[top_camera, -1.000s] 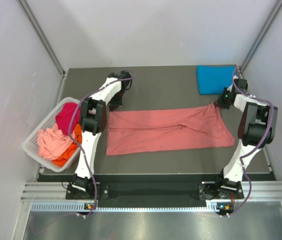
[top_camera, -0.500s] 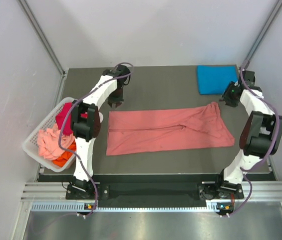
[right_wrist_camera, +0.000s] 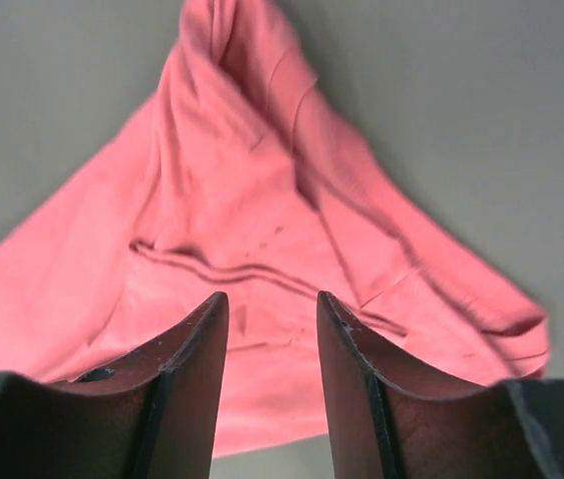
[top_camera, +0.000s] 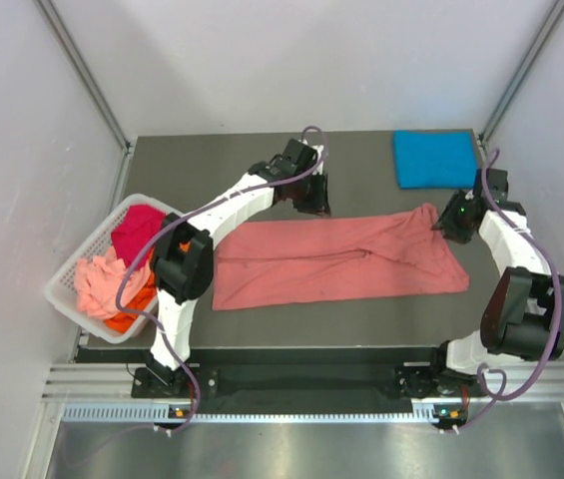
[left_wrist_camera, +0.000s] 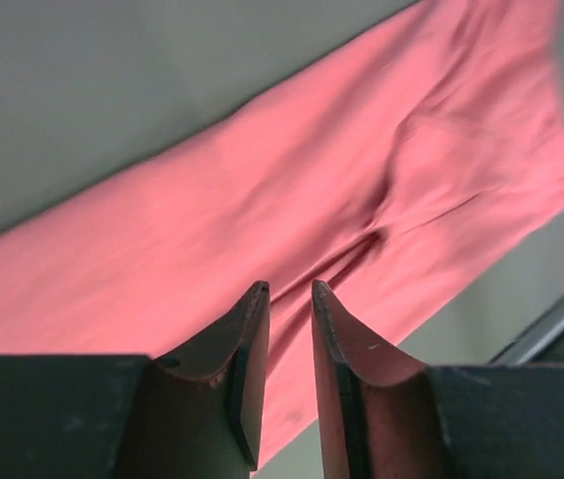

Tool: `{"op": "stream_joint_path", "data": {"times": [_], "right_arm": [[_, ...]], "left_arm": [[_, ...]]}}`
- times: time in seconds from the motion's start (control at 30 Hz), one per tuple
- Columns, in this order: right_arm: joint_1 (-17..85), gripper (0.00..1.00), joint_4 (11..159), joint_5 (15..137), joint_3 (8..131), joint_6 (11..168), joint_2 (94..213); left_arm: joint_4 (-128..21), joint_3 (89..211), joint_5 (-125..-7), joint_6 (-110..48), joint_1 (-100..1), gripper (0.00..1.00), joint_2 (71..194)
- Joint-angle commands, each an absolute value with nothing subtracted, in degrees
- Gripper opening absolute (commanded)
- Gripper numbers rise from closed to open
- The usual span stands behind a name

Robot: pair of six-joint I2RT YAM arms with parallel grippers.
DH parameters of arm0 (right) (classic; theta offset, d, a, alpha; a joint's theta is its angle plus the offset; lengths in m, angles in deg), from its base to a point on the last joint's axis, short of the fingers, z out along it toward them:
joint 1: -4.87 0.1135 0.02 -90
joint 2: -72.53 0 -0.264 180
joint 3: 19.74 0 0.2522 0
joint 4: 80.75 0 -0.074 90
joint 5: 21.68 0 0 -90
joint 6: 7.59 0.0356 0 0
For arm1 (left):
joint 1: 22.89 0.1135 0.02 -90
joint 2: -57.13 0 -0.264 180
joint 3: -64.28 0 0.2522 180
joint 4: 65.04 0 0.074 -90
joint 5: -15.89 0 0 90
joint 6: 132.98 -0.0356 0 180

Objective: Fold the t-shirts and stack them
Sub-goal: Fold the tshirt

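A salmon-pink t-shirt [top_camera: 336, 257] lies folded lengthwise into a long strip across the middle of the dark table [top_camera: 361, 175]. My left gripper [top_camera: 311, 203] hangs open over the strip's far edge, nothing between its fingers; its wrist view looks down on the pink cloth [left_wrist_camera: 291, 190]. My right gripper [top_camera: 449, 222] hovers open just off the strip's right end, where the cloth [right_wrist_camera: 262, 230] bunches to a point. A folded bright blue t-shirt [top_camera: 433, 158] rests at the far right corner. More t-shirts, magenta [top_camera: 135, 230], pale pink [top_camera: 97, 281] and orange [top_camera: 140, 299], sit in the basket.
A white slatted basket [top_camera: 62, 274] stands tilted off the table's left edge. Grey walls and metal frame posts close in on three sides. The arm bases sit along the near rail [top_camera: 301, 379].
Both grippers let go of the pink t-shirt's far corners and opened. The left arm swung right along the far edge to the middle. The right gripper lifted, then came back near the right end.
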State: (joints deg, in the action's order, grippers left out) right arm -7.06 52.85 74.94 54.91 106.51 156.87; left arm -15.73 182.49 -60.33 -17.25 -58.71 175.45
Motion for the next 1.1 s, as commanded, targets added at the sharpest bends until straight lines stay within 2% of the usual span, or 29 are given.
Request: {"op": "stream_joint_path", "data": {"times": [0.0,0.4,1.07], "right_arm": [[-4.89,0.41,54.82,77.29,53.88,107.46,154.09],[-0.32,0.41,59.30,78.61,46.76,109.74,148.38],[-0.23,0.42,58.77,78.52,46.23,108.34,142.93]], "left_arm": [[-33.42,181.75,-51.45,-11.52,-58.31,0.29,178.49],[-46.70,187.90,-45.55,-10.56,-63.76,0.30,190.27],[-48.64,194.50,-48.10,-10.37,-68.16,0.34,200.39]]}}
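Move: The crease end near the middle of the t-shirt lies some 14 cm to the left hand's right, 3 cm nearer the base and 12 cm below; the shirt's far edge is about 5 cm straight ahead of this hand. From the right hand, that crease end is about 20 cm to the left, 1 cm back and 9 cm down, while the shirt's bunched far corner lies about 12 cm ahead and 1 cm left, and its near right corner some 12 cm right and 14 cm back. The left hand sweeps some 16 cm to the right over the shirt and sinks about 9 cm in two stages to the crease end, its wrist turning some 20 degrees so that the part-open fingers point flatter and more to the right, coming close above the cloth with no contact to be seen. The right hand, open and clear of the shirt, shifts about 5 cm left towards that crease and 2 cm back, then rises 2 cm with its fingers tipping up slightly and stays above the shirt's right part. ##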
